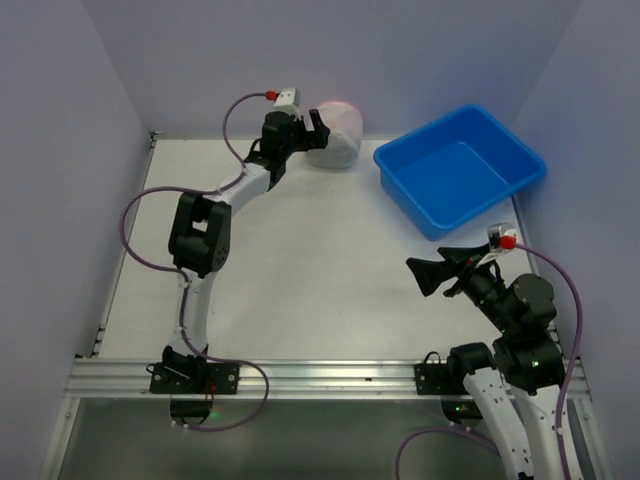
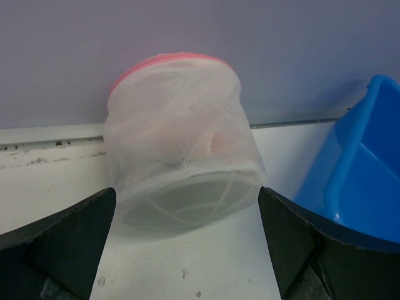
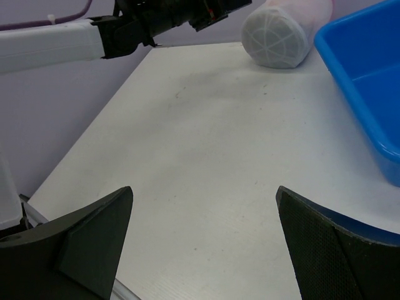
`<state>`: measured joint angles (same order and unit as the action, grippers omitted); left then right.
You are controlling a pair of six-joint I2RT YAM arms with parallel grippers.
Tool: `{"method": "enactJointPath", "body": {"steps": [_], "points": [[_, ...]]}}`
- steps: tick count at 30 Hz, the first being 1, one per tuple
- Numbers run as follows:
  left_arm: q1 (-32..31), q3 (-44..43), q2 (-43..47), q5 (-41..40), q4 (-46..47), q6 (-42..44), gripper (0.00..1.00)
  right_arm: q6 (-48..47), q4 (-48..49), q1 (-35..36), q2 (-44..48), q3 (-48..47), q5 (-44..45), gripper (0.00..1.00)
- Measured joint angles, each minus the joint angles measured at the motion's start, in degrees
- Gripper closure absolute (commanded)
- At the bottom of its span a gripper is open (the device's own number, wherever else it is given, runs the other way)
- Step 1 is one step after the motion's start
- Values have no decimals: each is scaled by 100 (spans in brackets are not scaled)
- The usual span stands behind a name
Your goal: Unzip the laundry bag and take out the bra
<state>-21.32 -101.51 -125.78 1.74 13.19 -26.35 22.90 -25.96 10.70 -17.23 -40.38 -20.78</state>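
Observation:
The laundry bag (image 1: pixel 337 137), a small round white mesh pouch, lies on its side against the back wall. Its pink zipper trim (image 2: pixel 164 62) is on the far end and its disc-shaped end (image 2: pixel 187 200) faces my left wrist camera. A faint pinkish shape (image 2: pixel 215 142) shows through the mesh; the bra itself I cannot make out. My left gripper (image 2: pixel 187 190) is open, its fingers on either side of the bag's near end and just short of it. My right gripper (image 3: pixel 204 190) hangs open over bare table at the near right, far from the bag (image 3: pixel 277 32).
A blue tub (image 1: pixel 460 168) stands at the back right, just right of the bag, and shows beside my left fingers (image 2: pixel 362 181). My left arm (image 3: pixel 62 44) stretches along the table's left side. The walls close in at the back and on both sides.

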Motion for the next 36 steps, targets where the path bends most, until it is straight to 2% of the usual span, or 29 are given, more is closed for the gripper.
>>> {"method": "enactJointPath", "body": {"steps": [7,8,9,11,12,14,15,17,22,26,31,36], "points": [[-170,-579,-1145,0,761,981,0,-31,39,28,-11,72,-31,1],[-188,-638,-1287,17,850,1110,3,-42,44,28,-31,72,-46,1],[-197,-697,-1397,35,920,1174,15,-46,44,28,-55,72,-72,1],[-205,-833,-1626,125,1119,1303,30,-55,35,28,-122,72,-129,1],[-205,-868,-1690,190,1215,1360,49,-61,31,28,-151,72,-136,1],[-205,-863,-1716,356,1368,1447,69,-70,28,28,-175,72,-144,1],[-205,-835,-1714,439,1482,1488,86,-79,33,28,-184,72,-149,1],[-205,-509,-1558,570,1766,1550,100,-83,31,28,-190,72,-153,1],[-212,1228,-529,706,2076,1655,100,-76,57,31,-190,101,-262,1],[-289,2459,581,420,1762,1718,100,-24,120,55,-188,221,-402,1],[-772,3731,2295,-695,743,1698,100,17,118,55,-203,328,-601,1],[-1963,4579,3359,-2402,-476,1272,100,20,175,55,-306,348,-667,1]]}}
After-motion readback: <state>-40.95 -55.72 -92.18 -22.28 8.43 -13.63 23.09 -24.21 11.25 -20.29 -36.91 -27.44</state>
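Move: The laundry bag stands against the back wall, its middle about 7 cm ahead of the open left gripper, 7 cm to its right and 11 cm lower. The blue bin lies beyond the bag on the right, its middle around 39 cm to the left gripper's right, 3 cm back and 14 cm lower. From the right hand the bag is about 48 cm ahead, 16 cm left and 22 cm below. Bring the left gripper down about 7 cm, easing forward and right onto the laundry bag, and shut the fingers to pinch its mesh. Keep the pinch and draw the bag back towards the bases by roughly 26 cm, drifting left and rolling the hand left side up. Let the open right hand sink some 3 cm, edging left. ##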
